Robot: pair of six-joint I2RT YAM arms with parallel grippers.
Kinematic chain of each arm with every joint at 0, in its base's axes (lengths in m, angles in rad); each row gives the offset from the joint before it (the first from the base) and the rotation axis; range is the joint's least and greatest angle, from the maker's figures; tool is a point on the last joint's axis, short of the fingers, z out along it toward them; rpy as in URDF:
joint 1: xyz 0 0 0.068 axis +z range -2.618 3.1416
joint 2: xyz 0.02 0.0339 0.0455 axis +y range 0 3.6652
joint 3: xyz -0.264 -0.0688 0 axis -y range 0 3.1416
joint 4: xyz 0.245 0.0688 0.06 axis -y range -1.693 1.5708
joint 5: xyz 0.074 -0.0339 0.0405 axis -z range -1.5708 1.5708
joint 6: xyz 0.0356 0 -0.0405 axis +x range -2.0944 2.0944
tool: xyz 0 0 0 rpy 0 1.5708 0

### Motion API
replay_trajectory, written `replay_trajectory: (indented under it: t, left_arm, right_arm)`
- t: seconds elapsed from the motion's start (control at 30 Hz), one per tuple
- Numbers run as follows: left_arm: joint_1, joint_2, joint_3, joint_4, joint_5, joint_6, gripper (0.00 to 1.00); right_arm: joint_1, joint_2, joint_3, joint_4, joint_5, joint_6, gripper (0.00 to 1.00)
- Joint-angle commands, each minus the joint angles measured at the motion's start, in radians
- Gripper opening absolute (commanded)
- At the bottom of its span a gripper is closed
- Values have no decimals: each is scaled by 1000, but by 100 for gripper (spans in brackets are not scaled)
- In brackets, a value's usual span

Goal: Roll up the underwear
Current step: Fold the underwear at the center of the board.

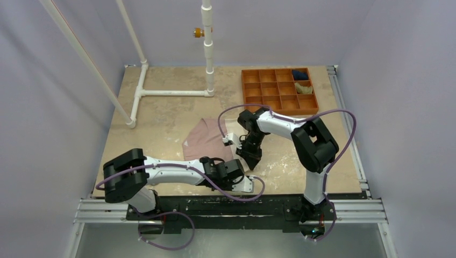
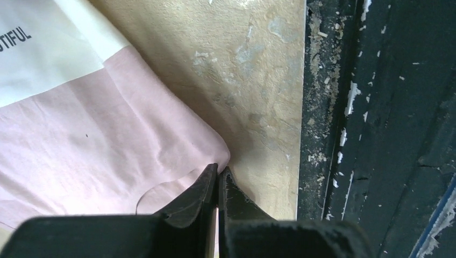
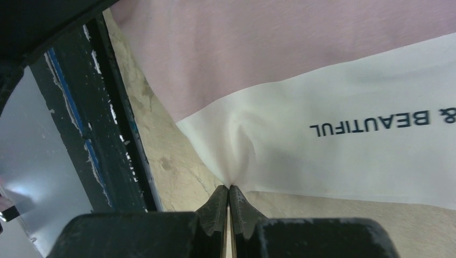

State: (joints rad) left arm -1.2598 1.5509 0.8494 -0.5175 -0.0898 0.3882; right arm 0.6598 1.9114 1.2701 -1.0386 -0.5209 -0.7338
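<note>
The underwear (image 1: 203,141) is a pale pink cloth with a cream-white band, lying spread on the table's middle near the front. In the left wrist view my left gripper (image 2: 219,169) is shut on a rounded pink corner of the underwear (image 2: 107,134), close to the table's near edge. The right wrist view shows my right gripper (image 3: 229,188) shut on the edge of the cream band (image 3: 322,156), which bears dark lettering and puckers toward the tips. From above, the left gripper (image 1: 215,162) sits at the cloth's near edge and the right gripper (image 1: 251,159) at its right side.
An orange compartment tray (image 1: 271,99) stands at the back right, with a dark blue bundle (image 1: 300,74) and an olive-tan bundle (image 1: 305,88) in its right cells. A white pipe frame (image 1: 172,93) stands at the back left. A black rail (image 2: 376,134) borders the near edge.
</note>
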Motion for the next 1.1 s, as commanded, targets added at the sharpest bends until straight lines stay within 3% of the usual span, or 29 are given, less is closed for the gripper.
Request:
replay_trajectory:
  t: [0.0,0.47,0.67,1.07]
  left_arm:
    - [-4,-52,50,-41,24,29,0]
    - [-3,-160,83,-185,238,61,0]
    - [7,-236,61,-223,253,96,0]
    - [295,-269,195,-345,397,205,0]
  right_arm:
    - [5,-56,-25,-49,-57,-37,0]
    - [77,-137,-95,-138,-89,-61,0]
    - [79,-169,-86,-168,-53,-49,0]
    - [33,-122,155,-229,109,-3,0]
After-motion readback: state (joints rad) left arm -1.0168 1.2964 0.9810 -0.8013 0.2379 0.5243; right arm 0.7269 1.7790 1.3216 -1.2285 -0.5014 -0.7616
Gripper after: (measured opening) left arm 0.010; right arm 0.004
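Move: The left hand pinches the near pink hem, and the underwear's far pink edge lies about 22 cm ahead and 4 cm to its left. The board's near rim is some 3 cm behind it. The right hand grips the near corner of the white band, whose far end is about 16 cm ahead and 5 cm left, with the tray some 25 cm ahead and 10 cm right. All of these are roughly at or just below fingertip height. Up and back first, then forward, both shut grippers keep their pinch and draw the underwear's near edge up off the board. The left rises about 9 cm, easing back over the near rim before swinging forward and slightly left, tilting some 15 degrees. The right pulls back about 6 cm, rises 5 and recovers half of that pull. ##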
